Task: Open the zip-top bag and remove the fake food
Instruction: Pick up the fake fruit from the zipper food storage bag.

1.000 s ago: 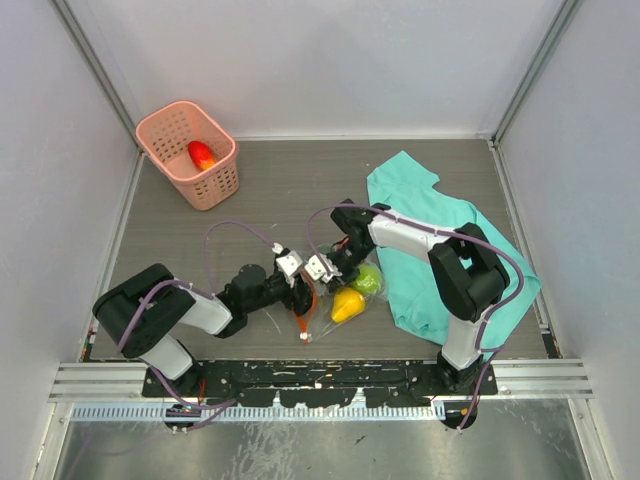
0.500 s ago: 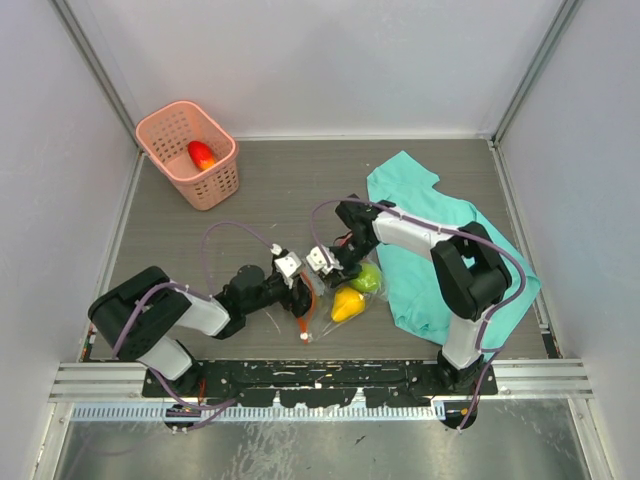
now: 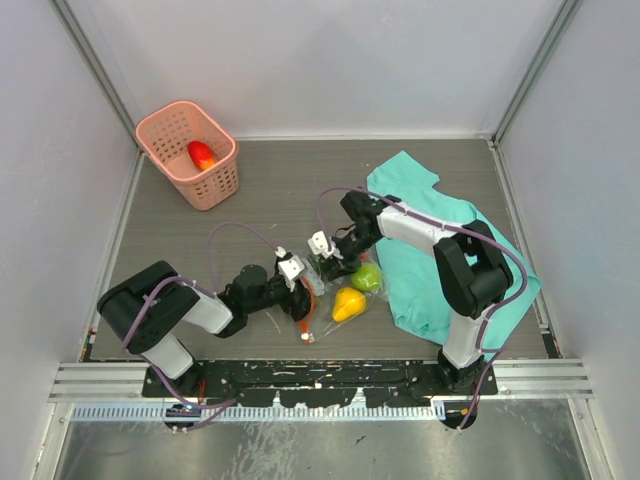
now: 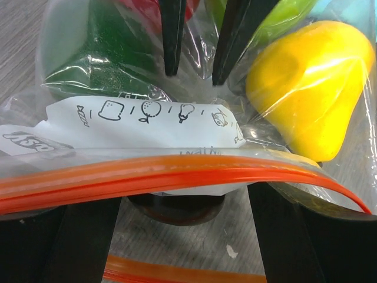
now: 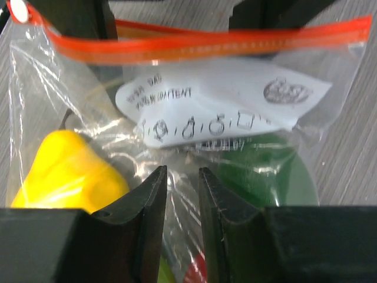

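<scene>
The zip-top bag (image 3: 330, 292) lies on the table between my two grippers, its red-orange zip strip (image 4: 177, 177) parted from the other strip (image 4: 177, 274) on the table. Its white label (image 5: 218, 112) faces up. The fake food shows through the clear film: a yellow fruit (image 3: 348, 302), a light green one (image 3: 368, 277), a dark green piece (image 4: 100, 59) and a red one (image 4: 177, 209). My left gripper (image 4: 185, 203) stands open, its fingers (image 4: 88, 236) wide apart at the bag's mouth. My right gripper (image 5: 182, 174) is slightly open above the bag's upper film.
A pink basket (image 3: 170, 135) with a red fruit (image 3: 201, 154) in it stands at the back left. A teal cloth (image 3: 440, 250) is spread on the right, under the right arm. Grey walls close in the table on three sides.
My right gripper has drawn back towards the far side. The left gripper has barely shifted and stays wide.
</scene>
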Controlling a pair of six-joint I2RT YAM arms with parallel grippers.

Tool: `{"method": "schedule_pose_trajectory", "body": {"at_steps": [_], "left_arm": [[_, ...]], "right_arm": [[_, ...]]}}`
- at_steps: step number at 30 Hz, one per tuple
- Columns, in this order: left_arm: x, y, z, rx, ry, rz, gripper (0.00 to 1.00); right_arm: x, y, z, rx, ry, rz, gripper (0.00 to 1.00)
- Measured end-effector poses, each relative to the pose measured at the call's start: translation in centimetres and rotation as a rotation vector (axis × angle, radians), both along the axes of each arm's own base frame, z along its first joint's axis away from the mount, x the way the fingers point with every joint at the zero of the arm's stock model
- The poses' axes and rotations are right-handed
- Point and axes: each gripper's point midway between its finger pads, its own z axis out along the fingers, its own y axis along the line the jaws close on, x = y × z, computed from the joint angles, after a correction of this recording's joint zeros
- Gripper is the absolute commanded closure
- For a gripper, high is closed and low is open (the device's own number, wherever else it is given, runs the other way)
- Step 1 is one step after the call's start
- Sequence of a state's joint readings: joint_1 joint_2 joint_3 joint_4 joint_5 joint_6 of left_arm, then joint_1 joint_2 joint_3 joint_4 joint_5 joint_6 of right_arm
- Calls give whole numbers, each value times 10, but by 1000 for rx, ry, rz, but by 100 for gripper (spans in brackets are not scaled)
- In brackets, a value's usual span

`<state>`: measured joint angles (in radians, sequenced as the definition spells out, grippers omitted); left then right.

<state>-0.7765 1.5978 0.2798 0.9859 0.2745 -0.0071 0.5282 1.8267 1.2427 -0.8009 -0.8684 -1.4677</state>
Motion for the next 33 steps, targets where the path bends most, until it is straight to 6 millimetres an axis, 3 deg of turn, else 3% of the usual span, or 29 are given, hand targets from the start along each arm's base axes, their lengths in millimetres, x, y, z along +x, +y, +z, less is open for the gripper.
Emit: {"method": "schedule_pose_trajectory", "body": {"at_steps": [4, 9, 14, 19, 21, 27, 33], "left_arm": [[1, -2, -4, 2, 9, -1, 18], [5, -7, -5, -13, 9, 2, 24], [9, -14, -1, -43, 13, -3, 24], [8, -18, -4, -57, 30, -8, 31], [8, -18, -6, -56, 34, -10, 36], [9, -12, -6, -55, 32, 0, 66], [5, -2, 10, -61, 26, 12, 72]], "right_arm": [[-6, 14, -2, -5, 19, -9, 75], [-2, 15, -13, -30, 49, -46, 83], [-2, 13, -27, -65, 88, -74, 87], [-2, 14, -31, -78, 110, -86, 89], [-2, 14, -30, -79, 112, -89, 89], [1, 16, -26, -78, 107, -93, 89], [5, 12, -25, -77, 108, -104, 89]]}}
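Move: The dark brown fruit lies in the bag's mouth almost between the left hand's open fingers, its middle about 3 cm right, 1 cm ahead and 1 cm below. From the right hand it is roughly 4 cm back, 4 cm left and 4 cm lower. Around it, the dark green vegetable sits some 7 cm ahead and 5 cm right of the left hand, the yellow pear about 10 cm right and 1 cm back of it. Rightward and slightly forward, the left hand works about 2 cm deeper under the orange-edged upper lip, closes part-way to grip the dark brown fruit across its sides, then draws back left and rises about 1.5 cm. The right hand slides slightly left, sinks about 3 cm and draws its fingertips nearly shut, pressing down on the film behind the fruit, and stays there. ##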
